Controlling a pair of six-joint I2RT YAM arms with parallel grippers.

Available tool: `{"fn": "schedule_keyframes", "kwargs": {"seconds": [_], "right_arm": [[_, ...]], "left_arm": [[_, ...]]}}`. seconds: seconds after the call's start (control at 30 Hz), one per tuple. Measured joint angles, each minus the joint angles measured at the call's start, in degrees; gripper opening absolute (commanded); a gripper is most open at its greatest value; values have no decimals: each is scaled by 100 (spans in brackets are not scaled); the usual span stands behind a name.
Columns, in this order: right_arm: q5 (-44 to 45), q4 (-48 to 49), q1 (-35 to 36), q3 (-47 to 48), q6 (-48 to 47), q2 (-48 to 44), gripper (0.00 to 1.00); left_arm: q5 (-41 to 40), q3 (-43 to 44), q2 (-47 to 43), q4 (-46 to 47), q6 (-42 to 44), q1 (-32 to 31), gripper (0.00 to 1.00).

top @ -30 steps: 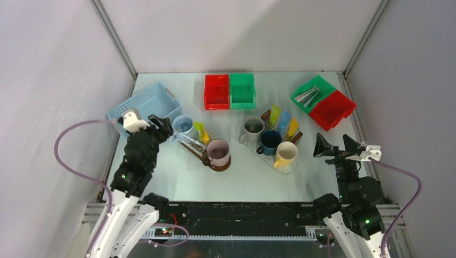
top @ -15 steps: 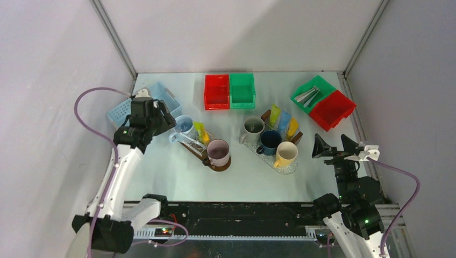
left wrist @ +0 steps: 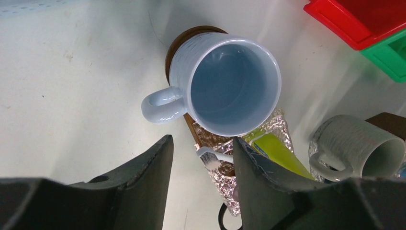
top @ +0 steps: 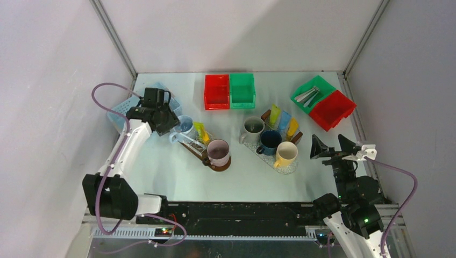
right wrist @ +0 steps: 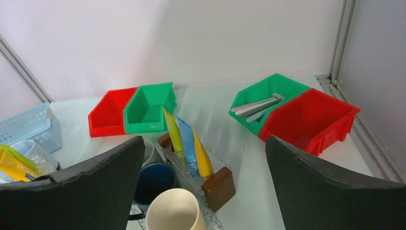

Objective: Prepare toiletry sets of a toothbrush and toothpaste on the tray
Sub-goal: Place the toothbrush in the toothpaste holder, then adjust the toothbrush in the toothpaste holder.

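Observation:
On the left tray (top: pixel 194 150), a white toothbrush (top: pixel 188 138) lies beside a yellow toothpaste tube (top: pixel 201 131). My left gripper (top: pixel 168 117) hovers over that tray's far end, open. In the left wrist view the toothbrush's head (left wrist: pixel 211 158) shows below the gap of the left gripper (left wrist: pixel 202 141), untouched, next to the yellow tube (left wrist: pixel 277 154) on the foil-like tray (left wrist: pixel 223 189). Lime green (top: pixel 275 114), blue (top: pixel 284 120) and orange (top: pixel 292 127) tubes lie on the right tray (top: pixel 291 167). Several toothbrushes (top: pixel 306 95) lie in a green bin. My right gripper (top: pixel 329 146) is open and empty.
Mugs crowd the trays: light blue (top: pixel 184 125), mauve (top: pixel 218 152), grey (top: pixel 253 126), dark blue (top: pixel 269 141), cream (top: pixel 286 154). A blue basket (top: pixel 125 110) sits under the left arm. Red (top: pixel 216 91) and green (top: pixel 242 90) bins stand at the back, with a red bin (top: pixel 332 110) at right.
The left arm has moved lower and turned its gripper down over the light blue mug, with its jaws somewhat narrower. The right arm has barely shifted.

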Motion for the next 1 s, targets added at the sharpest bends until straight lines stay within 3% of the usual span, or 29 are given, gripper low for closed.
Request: {"fn": "schedule_keyframes", "kwargs": {"seconds": [1.0], "right_arm": [[4,42,310,-162,-151,-4,99]], "left_arm": [[105,229,603,-398,-1040,11,22]]}}
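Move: Just under the left fingertips, some 3 cm down and 1 cm to the right, is the raised head of the white toothbrush, its handle slanting away to the right. The blue mug stands about 5 cm ahead and 2 cm to the right of the hand; the toothpaste tubes stand roughly 9 cm right, level with it, and the pink mug 16 cm right and 8 cm back. From the idle right hand the toothbrush head lies about 56 cm left, 10 cm ahead and 15 cm lower. Sinking about 2 cm beside the blue mug, the left hand brings its fingertips down around the toothbrush head, then stays at that height while the fingers keep closing from half open to about a quarter. The wrist tips steeper and turns counter-clockwise, each by under 10 degrees; the head ends between the fingers, a firm pinch not yet evident. ##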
